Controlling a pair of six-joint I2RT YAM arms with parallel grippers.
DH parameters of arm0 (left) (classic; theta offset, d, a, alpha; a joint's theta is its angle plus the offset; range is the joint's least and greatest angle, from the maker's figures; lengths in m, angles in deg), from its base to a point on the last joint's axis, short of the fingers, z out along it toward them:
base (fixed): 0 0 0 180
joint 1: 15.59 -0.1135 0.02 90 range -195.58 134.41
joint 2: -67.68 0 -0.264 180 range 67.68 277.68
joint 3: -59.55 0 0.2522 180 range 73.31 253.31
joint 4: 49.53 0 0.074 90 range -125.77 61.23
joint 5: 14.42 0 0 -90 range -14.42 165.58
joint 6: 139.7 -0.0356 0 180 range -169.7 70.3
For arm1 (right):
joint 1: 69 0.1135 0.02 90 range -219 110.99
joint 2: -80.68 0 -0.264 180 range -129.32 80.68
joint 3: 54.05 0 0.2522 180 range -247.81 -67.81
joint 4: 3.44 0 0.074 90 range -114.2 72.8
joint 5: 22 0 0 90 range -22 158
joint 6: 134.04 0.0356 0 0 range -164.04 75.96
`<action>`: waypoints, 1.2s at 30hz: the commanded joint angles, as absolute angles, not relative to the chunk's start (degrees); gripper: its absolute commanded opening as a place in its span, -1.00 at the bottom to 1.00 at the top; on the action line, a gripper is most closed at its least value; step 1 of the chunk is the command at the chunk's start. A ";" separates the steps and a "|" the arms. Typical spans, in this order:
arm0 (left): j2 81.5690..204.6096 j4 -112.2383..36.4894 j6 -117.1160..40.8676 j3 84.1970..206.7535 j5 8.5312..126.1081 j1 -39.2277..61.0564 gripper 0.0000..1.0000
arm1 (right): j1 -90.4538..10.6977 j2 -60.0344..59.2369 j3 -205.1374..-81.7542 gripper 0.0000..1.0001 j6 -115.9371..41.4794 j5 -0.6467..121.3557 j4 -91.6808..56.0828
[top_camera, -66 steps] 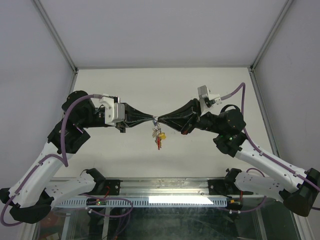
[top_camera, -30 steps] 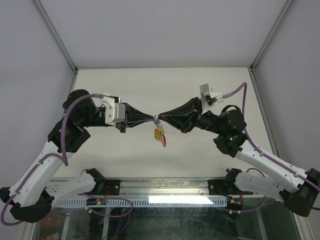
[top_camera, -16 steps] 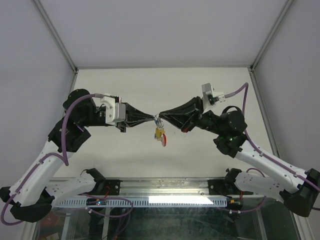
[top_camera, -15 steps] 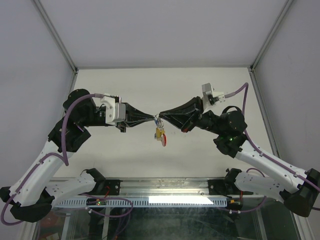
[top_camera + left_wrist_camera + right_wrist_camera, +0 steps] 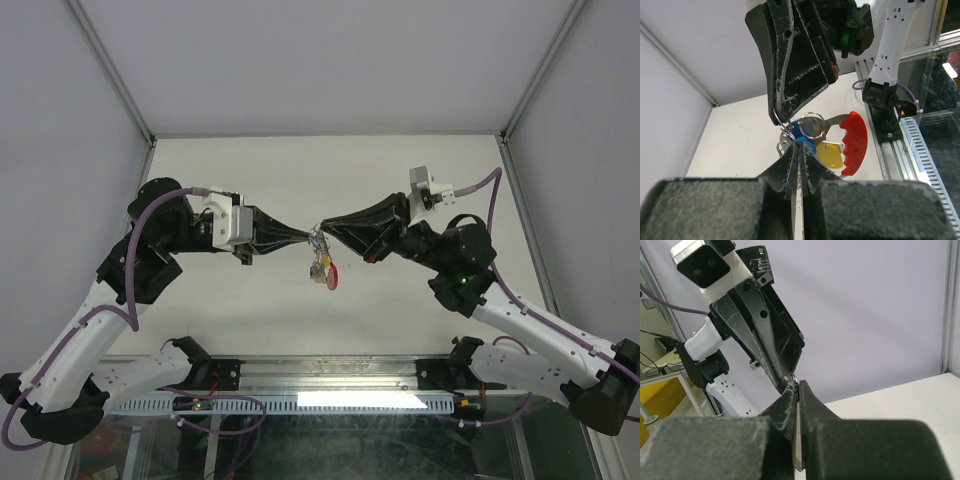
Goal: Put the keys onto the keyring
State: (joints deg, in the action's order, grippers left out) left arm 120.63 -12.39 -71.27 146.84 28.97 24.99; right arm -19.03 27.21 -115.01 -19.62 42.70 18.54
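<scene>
My two grippers meet tip to tip above the middle of the table. My left gripper is shut, and its tips pinch the blue key at its head. My right gripper is shut on the thin silvery keyring, which also shows at its tip in the right wrist view. A yellow key and a larger red head hang on the ring beside the blue one. In the top view the bunch dangles just below the fingertips. In the left wrist view my left gripper sits under the right gripper's fingers.
The pale table lies under the hanging bunch. Grey walls with metal posts close it in at the back and sides. A metal rail with cables runs along the near edge by the arm bases.
The right wrist has lifted and shifted slightly right. The hanging keys have bunched up shorter and swung right, the red head now lower right. The left arm has hardly moved.
</scene>
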 commanded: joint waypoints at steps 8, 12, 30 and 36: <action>120.46 -11.34 -71.55 148.61 27.20 25.67 -1.00 | -19.28 29.04 -117.24 -1.00 -20.85 48.65 21.37; 120.85 -11.31 -71.58 148.95 27.28 25.71 -1.00 | -18.84 28.40 -117.47 -1.00 -20.66 47.73 21.93; 118.37 -17.59 -67.52 146.62 32.10 25.67 -0.33 | -18.74 29.07 -117.27 -1.00 -20.94 39.63 23.31; 119.36 -18.60 -66.17 146.02 29.72 25.68 -0.25 | -18.34 28.65 -117.21 -1.00 -20.89 39.70 23.68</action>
State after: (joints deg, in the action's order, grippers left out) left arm 118.99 -15.45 -67.75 146.63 31.66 25.01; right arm -18.79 27.60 -115.01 -20.95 40.07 18.87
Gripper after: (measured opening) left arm 0.370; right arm 0.007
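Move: The keyring lies between the two shut grippers, some 1 cm to the right and 1 cm ahead of the left hand, level with it. From the right hand, it is roughly 1 cm left, 1 cm back and 1 cm below. Beneath hang, counted from the left hand, the blue tag about 2 cm right, 1 cm back and 3 cm down, the yellow key 2 cm right, 2 cm back and 5 cm down, and the red handle 3 cm right, 3 cm back and 6 cm down. The keyring stays pinched in the right fingers while the left ones let go of it: the left hand first eases down about 1 cm, then opens to a bit over a third and rises some 2.5 cm clear. Meanwhile the right hand carries the ring forward about 1 cm and then back some 2 cm, its wrist swinging slightly clockwise and back again. ##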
